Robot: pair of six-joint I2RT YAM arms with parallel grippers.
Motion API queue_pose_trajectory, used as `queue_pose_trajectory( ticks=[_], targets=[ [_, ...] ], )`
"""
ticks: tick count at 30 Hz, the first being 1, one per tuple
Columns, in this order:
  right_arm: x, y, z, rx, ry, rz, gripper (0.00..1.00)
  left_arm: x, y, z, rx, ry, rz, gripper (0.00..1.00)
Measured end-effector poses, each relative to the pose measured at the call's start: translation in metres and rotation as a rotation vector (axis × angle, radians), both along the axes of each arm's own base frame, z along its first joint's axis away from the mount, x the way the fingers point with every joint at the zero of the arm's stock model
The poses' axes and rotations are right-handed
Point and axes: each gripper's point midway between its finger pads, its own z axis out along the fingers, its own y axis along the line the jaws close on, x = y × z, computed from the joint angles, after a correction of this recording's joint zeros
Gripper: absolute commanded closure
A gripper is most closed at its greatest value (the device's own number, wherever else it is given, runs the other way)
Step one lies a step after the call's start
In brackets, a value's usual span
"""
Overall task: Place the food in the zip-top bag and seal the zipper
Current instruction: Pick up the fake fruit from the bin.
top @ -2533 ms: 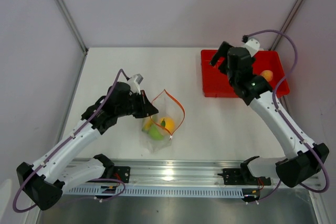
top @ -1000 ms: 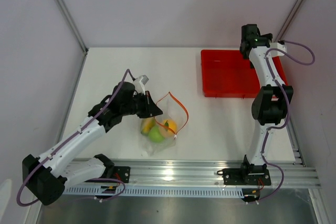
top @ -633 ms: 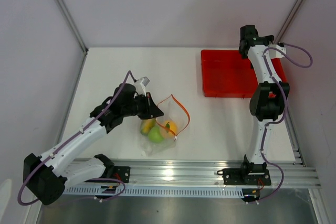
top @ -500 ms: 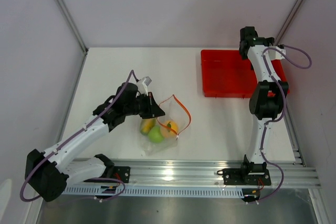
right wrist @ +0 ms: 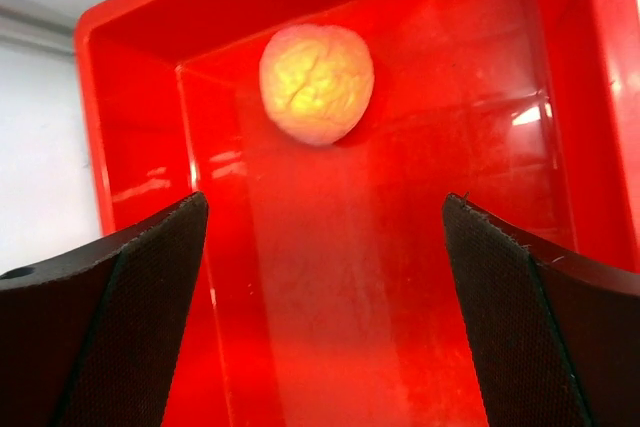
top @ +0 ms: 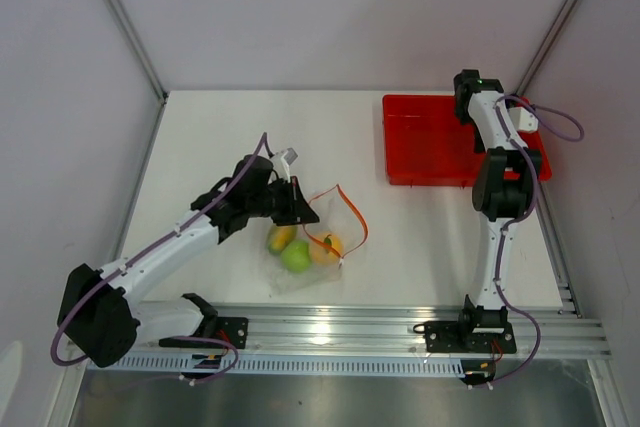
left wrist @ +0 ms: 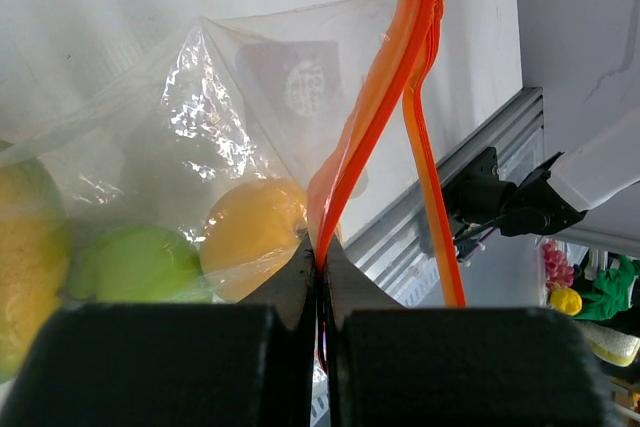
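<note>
The clear zip-top bag (top: 312,252) lies on the table and holds a mango (top: 281,237), a green apple (top: 296,258) and an orange-yellow fruit (top: 325,247). Its orange zipper (top: 347,215) stands up in an open loop. My left gripper (top: 293,203) is shut on the zipper (left wrist: 372,112) at the mouth's left end, jaws pressed together on the strip (left wrist: 320,253). Through the plastic show the orange-yellow fruit (left wrist: 254,237) and the apple (left wrist: 140,263). My right gripper (right wrist: 322,203) hangs open over the red tray (right wrist: 400,277), where another orange-yellow fruit (right wrist: 317,82) lies beyond the fingertips.
The red tray (top: 425,142) sits at the back right, with the right arm (top: 497,162) folded upright over its right half. A metal rail (top: 330,332) runs along the near edge. Walls stand close on the left, back and right.
My left gripper has carried the zipper end a little rightward, drawing the bag's mouth with it. The right arm has swung up and folded upright over the tray's far right part.
</note>
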Motion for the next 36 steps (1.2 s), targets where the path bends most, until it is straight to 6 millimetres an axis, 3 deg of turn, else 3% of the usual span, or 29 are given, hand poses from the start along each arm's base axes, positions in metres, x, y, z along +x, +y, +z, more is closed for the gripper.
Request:
queue_pose_trajectory(
  ticks=[10, 23, 36],
  targets=[
    [-0.009, -0.026, -0.019, -0.005, 0.052, -0.054, 0.01, 0.003, -0.006, -0.010, 0.001, 0.037, -0.010, 0.99],
    [0.003, -0.033, -0.038, -0.035, 0.081, -0.035, 0.02, 0.007, -0.011, -0.006, -0.009, 0.040, -0.012, 0.99],
    [0.013, -0.059, -0.058, -0.077, 0.106, -0.038, 0.04, 0.012, -0.016, -0.017, 0.001, 0.076, -0.014, 0.99]
  ],
)
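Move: The last fake fruit, a peach, lies on the bin floor about 11 cm to the right of the open right hand, 2 cm ahead and some 9 cm below. The bin's right wall stands roughly 5 cm farther right, level with the peach; its far wall is about 8 cm beyond the peach and in line with it sideways. From the left hand, which still pinches the bag's rim, the peach is some 59 cm right, 30 cm ahead and 13 cm lower. Still short of touching the peach, the wide-open right hand closes in on it, sinking into the bin: about 6 cm right and 6 cm down, first easing back a little, then creeping forward again. The fingers tip slightly more downward. The left hand keeps its pinch on the bag's orange zipper rim and shifts a couple of centimetres down, right and forward. ##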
